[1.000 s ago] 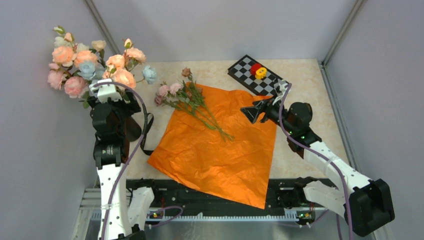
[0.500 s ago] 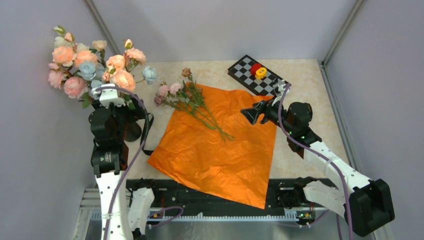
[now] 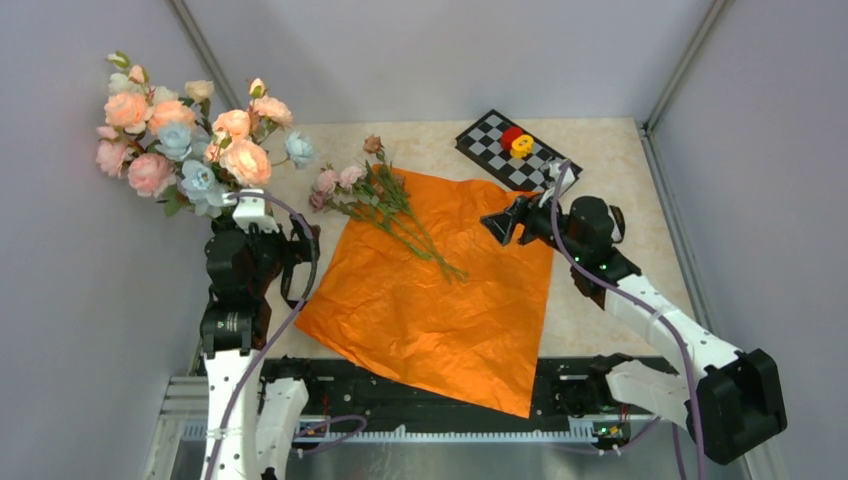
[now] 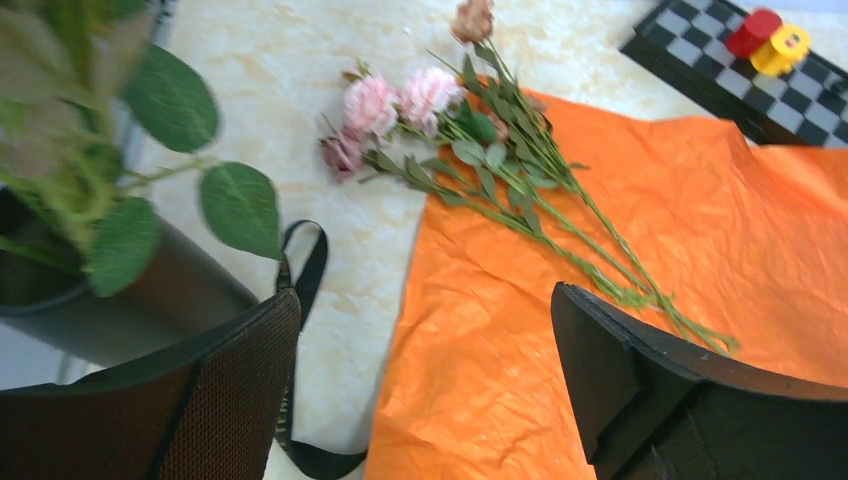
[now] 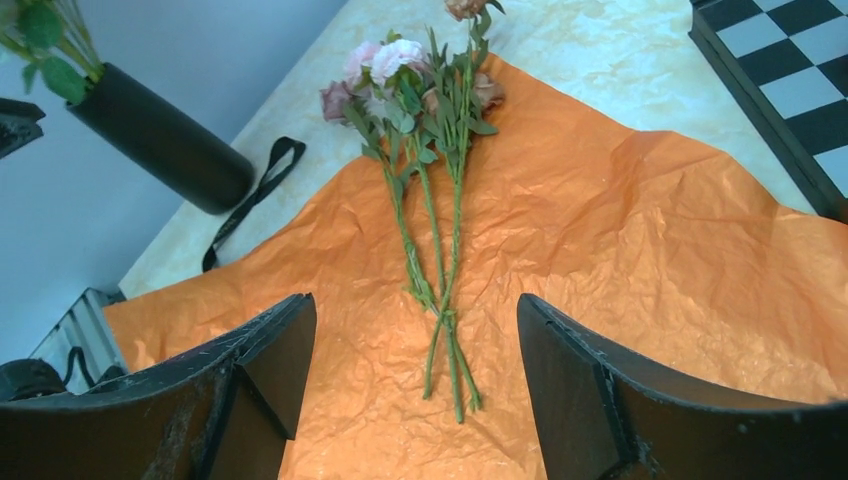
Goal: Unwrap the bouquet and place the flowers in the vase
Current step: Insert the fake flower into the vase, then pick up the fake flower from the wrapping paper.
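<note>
The bouquet is unwrapped: its orange paper (image 3: 440, 300) lies flat on the table with a few thin-stemmed flowers (image 3: 385, 205) on its far left corner. Many pastel blooms (image 3: 180, 130) stand in the black vase (image 5: 160, 140), which my left arm mostly hides in the top view. My left gripper (image 4: 425, 340) is open and empty beside the vase (image 4: 130, 300), facing the paper's left edge. My right gripper (image 5: 415, 340) hangs open and empty over the paper, just short of the stem ends (image 5: 450, 380). From above it sits near the paper's right corner (image 3: 505, 225).
The black ribbon (image 4: 305, 265) lies loose on the table between the vase and the paper. A checkerboard (image 3: 515, 148) with a red and a yellow piece sits at the back right. Grey walls close in the left, back and right sides.
My left gripper opened fully and drew back from the bunch in the vase toward the paper. A pale-blue bloom now shows low in that bunch. The right gripper shifted slightly.
</note>
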Robot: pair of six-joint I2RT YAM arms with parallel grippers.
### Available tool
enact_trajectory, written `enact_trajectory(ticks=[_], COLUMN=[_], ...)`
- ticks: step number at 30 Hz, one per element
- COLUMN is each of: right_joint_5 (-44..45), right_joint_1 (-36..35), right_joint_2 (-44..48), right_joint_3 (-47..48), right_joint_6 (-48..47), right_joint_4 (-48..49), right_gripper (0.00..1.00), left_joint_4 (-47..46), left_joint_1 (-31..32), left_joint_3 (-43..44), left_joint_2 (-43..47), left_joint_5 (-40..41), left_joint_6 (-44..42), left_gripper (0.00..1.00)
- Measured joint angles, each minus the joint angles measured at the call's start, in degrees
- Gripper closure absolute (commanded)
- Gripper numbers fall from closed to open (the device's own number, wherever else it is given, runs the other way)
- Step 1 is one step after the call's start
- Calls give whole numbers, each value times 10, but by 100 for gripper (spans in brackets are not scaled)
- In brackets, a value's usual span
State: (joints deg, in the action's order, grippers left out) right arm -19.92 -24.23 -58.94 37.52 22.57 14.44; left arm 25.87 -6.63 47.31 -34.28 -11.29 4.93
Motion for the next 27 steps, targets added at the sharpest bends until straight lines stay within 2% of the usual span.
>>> enact_trajectory(ticks=[8,14,17,24,27], right_joint_5=[66,88,90,74,72], right_joint_1=[-85,-133,-143,-143,-143], right_joint_2=[-105,-236,-310,-455,-501], right_joint_3=[82,148,188,285,327], right_joint_6=[-20,-19,-8,24,26], right_joint_4=[-59,-84,-96,-116,-126], right_gripper=[32,43,49,53,59], left_joint_4=[-40,-61,-63,-64,-64], left_joint_1=[70,92,93,93,93], left_joint_3=[-53,-65,-66,-66,-66], left_joint_2=[-15,-45,-46,-57,-65], left_joint_5=[-16,-45,-47,-43,-41], left_joint_6=[8,12,12,9,9], left_gripper=[1,1,1,1,1])
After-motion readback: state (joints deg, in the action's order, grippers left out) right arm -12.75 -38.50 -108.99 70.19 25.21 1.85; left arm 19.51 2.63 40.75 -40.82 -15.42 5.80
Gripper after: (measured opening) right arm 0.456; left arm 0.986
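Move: The stems of the remaining flowers, near their crossing on the orange paper, lie about 16 cm left of the right hand, 4 cm ahead and some 22 cm below. Their pink heads are around 35 cm to the hand's left and 17 cm ahead; the chessboard is about 22 cm ahead and 3 cm right. From the left hand those stems are roughly 28 cm right, 8 ahead and 26 down, the vase's middle 7 left, 4 ahead and 15 below. The flower stems are approached by the right hand, which first swings left, then sinks ever more steeply with some forward reach, some 16 cm down and 14 cm left in all, tipping about 30 degrees down while its fingers partly close over the stems. Beside the vase the open left hand draws about 5 cm right and as far down, away from the vase, turning slightly clockwise. ##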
